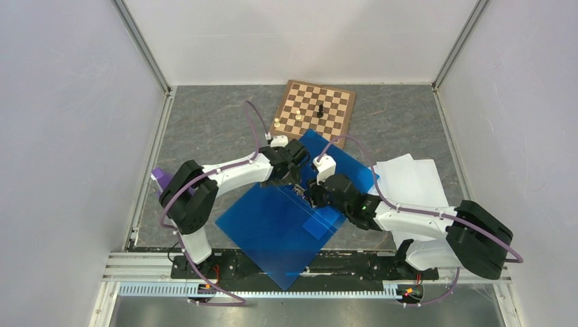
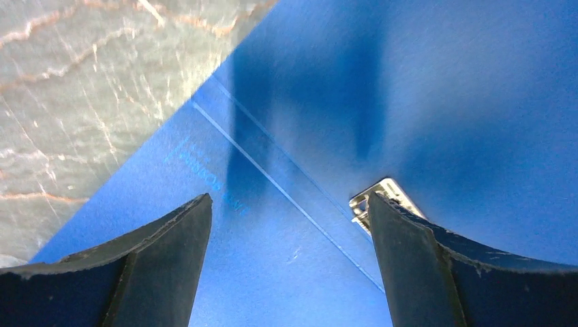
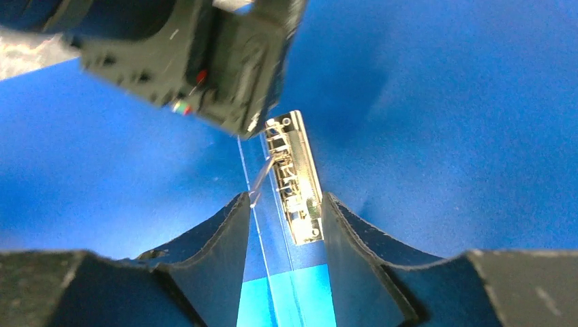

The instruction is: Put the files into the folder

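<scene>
The blue folder [image 1: 272, 231] lies open on the table, one leaf tilted up toward the chessboard. Its metal clip [image 3: 293, 170] runs along the inner spine and also shows in the left wrist view [image 2: 385, 194]. My left gripper [image 1: 294, 178] is open and empty, low over the folder [image 2: 409, 82] beside the clip's end. My right gripper [image 1: 315, 194] is open with a narrow gap [image 3: 285, 197], its fingers on either side of the spine and the clip's near end. The files [image 1: 416, 180], white sheets, lie on the table at the right, partly under the right arm.
A wooden chessboard [image 1: 317, 109] with a few pieces lies at the back centre, just beyond the folder. A purple object [image 1: 161, 178] sits at the left wall beside the left arm. The left gripper's body [image 3: 204, 68] is close beside the right gripper.
</scene>
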Controlling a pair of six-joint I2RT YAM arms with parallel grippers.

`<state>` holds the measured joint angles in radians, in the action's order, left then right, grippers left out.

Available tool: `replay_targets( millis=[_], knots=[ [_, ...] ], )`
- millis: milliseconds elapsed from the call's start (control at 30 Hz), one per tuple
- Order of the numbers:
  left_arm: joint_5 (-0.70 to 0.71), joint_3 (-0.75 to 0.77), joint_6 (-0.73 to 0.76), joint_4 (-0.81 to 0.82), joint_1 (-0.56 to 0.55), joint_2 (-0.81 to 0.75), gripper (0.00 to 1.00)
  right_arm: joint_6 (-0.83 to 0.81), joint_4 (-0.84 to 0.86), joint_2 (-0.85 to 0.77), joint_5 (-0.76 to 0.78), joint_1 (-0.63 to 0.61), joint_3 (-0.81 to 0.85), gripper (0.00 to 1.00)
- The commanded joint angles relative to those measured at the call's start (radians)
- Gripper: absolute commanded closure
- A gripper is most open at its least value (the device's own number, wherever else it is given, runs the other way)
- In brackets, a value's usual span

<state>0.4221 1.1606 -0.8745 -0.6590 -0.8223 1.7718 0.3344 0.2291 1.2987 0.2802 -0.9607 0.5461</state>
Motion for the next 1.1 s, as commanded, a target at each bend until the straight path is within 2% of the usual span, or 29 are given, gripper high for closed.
replay_targets(
  millis=[0,67,133,200,567,1067],
  knots=[
    [-0.043,0.086,0.112,-0.031,0.044,-0.053,0.10,-0.167,0.074,-0.081,-0.116,0.002,-0.034,0.55],
    [-0.046,0.094,0.118,-0.042,0.061,-0.078,0.10,-0.194,0.057,-0.101,-0.124,0.001,-0.048,0.58],
    [-0.049,0.094,0.120,-0.055,0.076,-0.108,0.10,-0.218,0.035,-0.107,-0.139,0.000,-0.056,0.68],
    [-0.051,0.092,0.119,-0.066,0.088,-0.132,0.10,-0.237,0.020,-0.097,-0.161,-0.001,-0.060,0.71],
    [-0.052,0.051,0.120,-0.091,0.120,-0.274,0.10,-0.321,-0.030,0.057,-0.139,-0.038,0.049,0.75],
    [-0.023,0.022,0.131,-0.126,0.141,-0.375,0.10,-0.373,-0.052,0.362,-0.133,-0.011,0.352,0.78]
  ],
)
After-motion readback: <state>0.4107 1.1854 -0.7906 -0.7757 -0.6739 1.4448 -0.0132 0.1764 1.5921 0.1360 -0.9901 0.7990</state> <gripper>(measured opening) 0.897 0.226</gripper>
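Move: The right hand hangs some 8 cm over the open folder with the clip's upright metal lever about 2 cm to its left, 1 cm ahead and 3 cm lower. The clip plate lies about 3 cm left, 2 cm ahead and 8 cm below, the light-blue pocket 8 cm back and 1 cm right, and the paper stack 31 cm right, level with it. From the open left hand, the clip plate is 4 cm back, 5 cm right and 4 cm down. The right hand first draws back about 3 cm, turning nearly 20 degrees counter-clockwise and rolling its left side down while its fingers narrow by about half around the tip of the clip's lever; after rising slightly it sinks, then sweeps forward and left along the spine by some 7 cm, keeping well above the folder, with the lever's metal tip at its fingertips. Meanwhile the left hand, fingers staying wide open, lifts about 10 cm clear of the folder beside the clip and moves off to the left by about 5 cm, away from the clip. ##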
